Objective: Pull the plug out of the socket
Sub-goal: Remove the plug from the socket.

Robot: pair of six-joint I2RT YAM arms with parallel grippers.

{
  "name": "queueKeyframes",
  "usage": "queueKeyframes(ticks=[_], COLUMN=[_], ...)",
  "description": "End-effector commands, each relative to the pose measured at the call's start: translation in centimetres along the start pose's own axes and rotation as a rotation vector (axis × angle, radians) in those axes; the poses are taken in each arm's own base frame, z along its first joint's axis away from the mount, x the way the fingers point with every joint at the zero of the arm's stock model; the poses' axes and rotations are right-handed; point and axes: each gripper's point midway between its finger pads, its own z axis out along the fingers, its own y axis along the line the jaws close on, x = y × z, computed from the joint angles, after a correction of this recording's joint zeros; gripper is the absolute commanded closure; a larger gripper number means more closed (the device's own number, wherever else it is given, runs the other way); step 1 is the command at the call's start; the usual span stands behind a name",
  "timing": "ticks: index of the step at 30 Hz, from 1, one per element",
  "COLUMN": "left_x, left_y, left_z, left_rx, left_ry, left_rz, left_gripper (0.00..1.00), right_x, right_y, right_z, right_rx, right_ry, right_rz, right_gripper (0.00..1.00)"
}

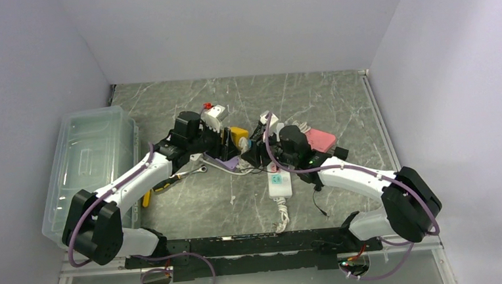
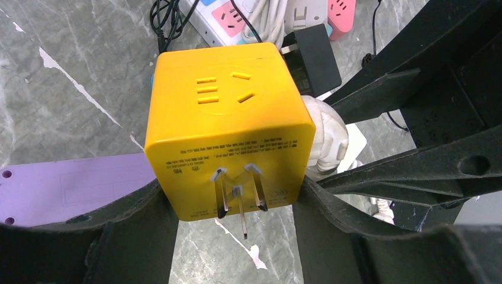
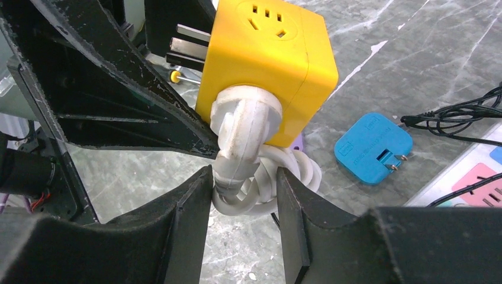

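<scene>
The socket is a yellow cube (image 1: 238, 137) (image 2: 228, 118) (image 3: 266, 59) with its three metal prongs bare, held above the table. My left gripper (image 1: 230, 143) (image 2: 232, 195) is shut on its two sides. A white plug (image 3: 245, 127) (image 2: 325, 139) sits seated in one face of the cube, its thick white cable coiled just below. My right gripper (image 1: 254, 148) (image 3: 244, 180) has its fingers closed around the plug's neck and the coil; one finger touches the neck, the other the coil.
A purple power strip (image 2: 71, 186) lies below the cube. A white strip (image 1: 280, 183), a pink one (image 1: 322, 139), a blue adapter (image 3: 373, 148), a black adapter (image 2: 317, 56) and loose cables surround it. A clear bin (image 1: 91, 158) stands left, with a wrench (image 1: 191, 174) nearby.
</scene>
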Motion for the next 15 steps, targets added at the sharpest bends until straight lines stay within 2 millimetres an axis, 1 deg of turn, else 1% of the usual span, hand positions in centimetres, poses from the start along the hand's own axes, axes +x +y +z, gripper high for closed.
queueKeyframes(ticks=[1, 4, 5, 7, 10, 11, 15], left_x=[-3.7, -3.6, -3.5, -3.5, -3.6, -3.6, -3.5], left_y=[-2.3, -2.5, -2.5, -2.4, -1.9, -1.6, -0.3], left_z=[-1.3, -1.2, -1.1, -1.1, -1.4, -1.5, -1.7], left_rx=[0.084, 0.102, 0.107, 0.098, 0.065, 0.046, -0.037], left_ry=[-0.106, -0.098, -0.094, -0.089, -0.089, -0.092, -0.094], left_rz=[0.074, 0.074, 0.074, 0.077, 0.092, 0.094, 0.087], left_gripper=[1.00, 1.00, 1.00, 1.00, 1.00, 1.00, 1.00], right_x=[-3.1, -3.5, -3.4, -3.4, -3.3, -3.2, -3.3], right_y=[-0.6, -1.1, -1.4, -1.9, -3.2, -3.7, -4.4], right_z=[0.4, 0.5, 0.5, 0.3, -0.1, -0.4, -1.1], right_rx=[0.053, 0.088, 0.100, 0.131, 0.207, 0.235, 0.239], right_ry=[-0.083, -0.097, -0.097, -0.100, -0.111, -0.115, -0.126], right_rz=[-0.047, -0.044, -0.042, -0.039, -0.012, -0.004, 0.007], right_gripper=[0.56, 0.60, 0.64, 0.76, 0.96, 1.00, 1.00])
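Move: The white plug sits in the yellow socket adapter that the left hand holds. Its middle is about 2 cm left of and 1 cm ahead of the right hand, at its height; the adapter is about 4 cm ahead and 4 cm left. On the table some 14 cm below, the blue plug lies about 5 cm ahead and the white power strip 8 cm right, 1 cm back. From the left hand the white plug is about 3 cm back and 3 cm right. Closing nearly in place, the right fingers go from about half open to almost shut and pinch the cord-side neck of the white plug, while that hand creeps only about half a centimetre forward and a touch up. The left hand keeps its grip on the yellow adapter, easing barely 1 cm forward and left. ##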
